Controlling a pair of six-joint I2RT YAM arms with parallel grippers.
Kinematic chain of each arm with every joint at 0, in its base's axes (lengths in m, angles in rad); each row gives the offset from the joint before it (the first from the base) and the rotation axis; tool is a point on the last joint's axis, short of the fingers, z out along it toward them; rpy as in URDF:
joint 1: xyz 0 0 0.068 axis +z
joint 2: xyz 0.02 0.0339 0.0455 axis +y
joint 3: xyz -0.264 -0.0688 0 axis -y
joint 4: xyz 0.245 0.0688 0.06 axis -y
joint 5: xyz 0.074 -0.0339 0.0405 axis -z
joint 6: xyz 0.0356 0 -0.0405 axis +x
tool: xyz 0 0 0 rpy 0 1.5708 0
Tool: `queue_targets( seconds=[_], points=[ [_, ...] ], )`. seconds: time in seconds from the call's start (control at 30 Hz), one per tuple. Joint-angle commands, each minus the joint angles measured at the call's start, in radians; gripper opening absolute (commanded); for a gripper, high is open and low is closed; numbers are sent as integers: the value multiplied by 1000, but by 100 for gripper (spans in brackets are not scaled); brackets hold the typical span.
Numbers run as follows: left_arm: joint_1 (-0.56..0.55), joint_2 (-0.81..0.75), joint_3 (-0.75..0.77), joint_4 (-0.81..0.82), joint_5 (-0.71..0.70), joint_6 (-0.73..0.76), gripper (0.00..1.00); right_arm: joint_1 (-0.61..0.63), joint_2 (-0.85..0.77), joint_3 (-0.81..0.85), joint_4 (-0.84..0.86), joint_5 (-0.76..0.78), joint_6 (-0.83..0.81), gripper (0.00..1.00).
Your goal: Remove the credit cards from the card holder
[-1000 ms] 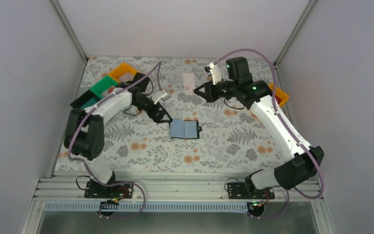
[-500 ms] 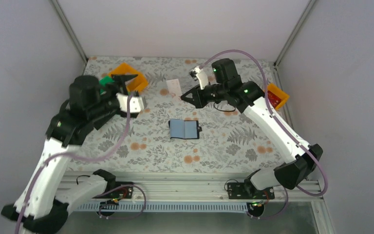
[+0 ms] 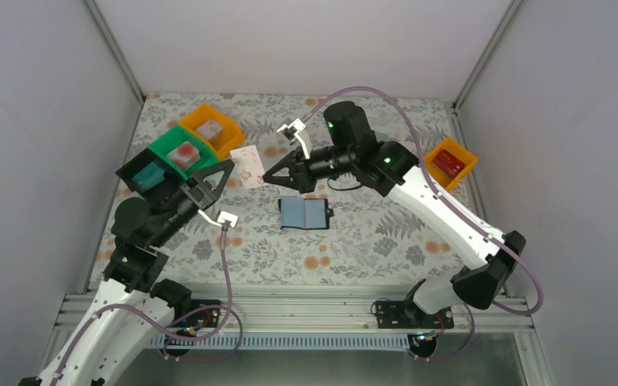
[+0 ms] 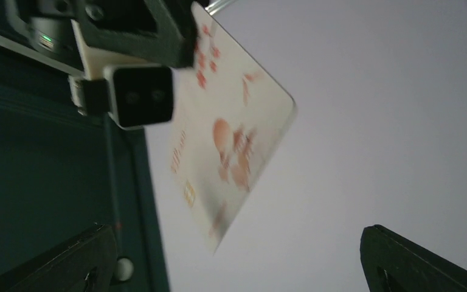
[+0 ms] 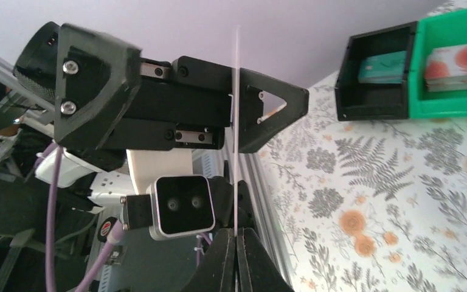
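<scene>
The card holder (image 3: 304,213) lies open on the flowered table, its grey-blue inside facing up, and neither gripper touches it. My right gripper (image 3: 267,177) (image 5: 237,234) hangs left of and above it, shut on one end of a white credit card (image 3: 247,167) (image 5: 237,121) with orange flowers. That card (image 4: 225,134) points at my left gripper (image 3: 227,173) (image 4: 234,231). The left jaws stand wide open around the card's free end without touching it.
A black bin (image 3: 133,173) with a teal flat thing, a green bin (image 3: 165,143) and an orange bin (image 3: 227,137) stand in a row at the back left. Another orange bin (image 3: 468,161) at the right edge holds a red flat thing. Grey walls close in three sides.
The right arm carried the card leftward and higher. The left arm left the card holder, swung up and back, and now faces the card from the near left, uncovering the bins.
</scene>
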Motion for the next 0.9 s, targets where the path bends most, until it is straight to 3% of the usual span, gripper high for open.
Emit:
queue_targets(
  seconds=[0.0,0.13,0.53,0.63,0.67,0.77,0.83,0.87],
  points=[
    [-1,-29,-23,110,88,529,100,49,61,78,42,-51,13,4],
    [-1,-42,-32,54,93,532,88,60,94,112,41,-43,5,4],
    [-1,-82,-59,14,87,539,3,62,126,147,-25,-45,-53,4],
    [-1,-85,-54,-16,53,523,2,61,98,139,-21,-7,-62,4],
    [-1,-85,-49,-30,30,505,2,58,86,135,-21,29,-60,12],
    [-1,-46,-9,-110,-128,440,2,27,44,109,-35,163,-48,51],
    [-1,36,51,-155,-292,326,2,-22,-7,64,-24,252,-28,68],
    [0,91,102,-201,-409,253,2,-44,-33,40,-17,298,-17,71]
  ],
)
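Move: The credit card, held in the right fingers, stands nearly level with the open left hand, about 3 cm to its right and 1 cm ahead. The left gripper is some 6 cm left of the right hand and 2 cm ahead. From the left hand, the card holder lies about 9 cm ahead, 13 right; the green tray 26 ahead, 18 left; the orange tray 31 ahead, 11 left, all roughly 35 cm below. Right hand feeds the held credit card about 3 cm left; left fingers shut on it, then right opens. ##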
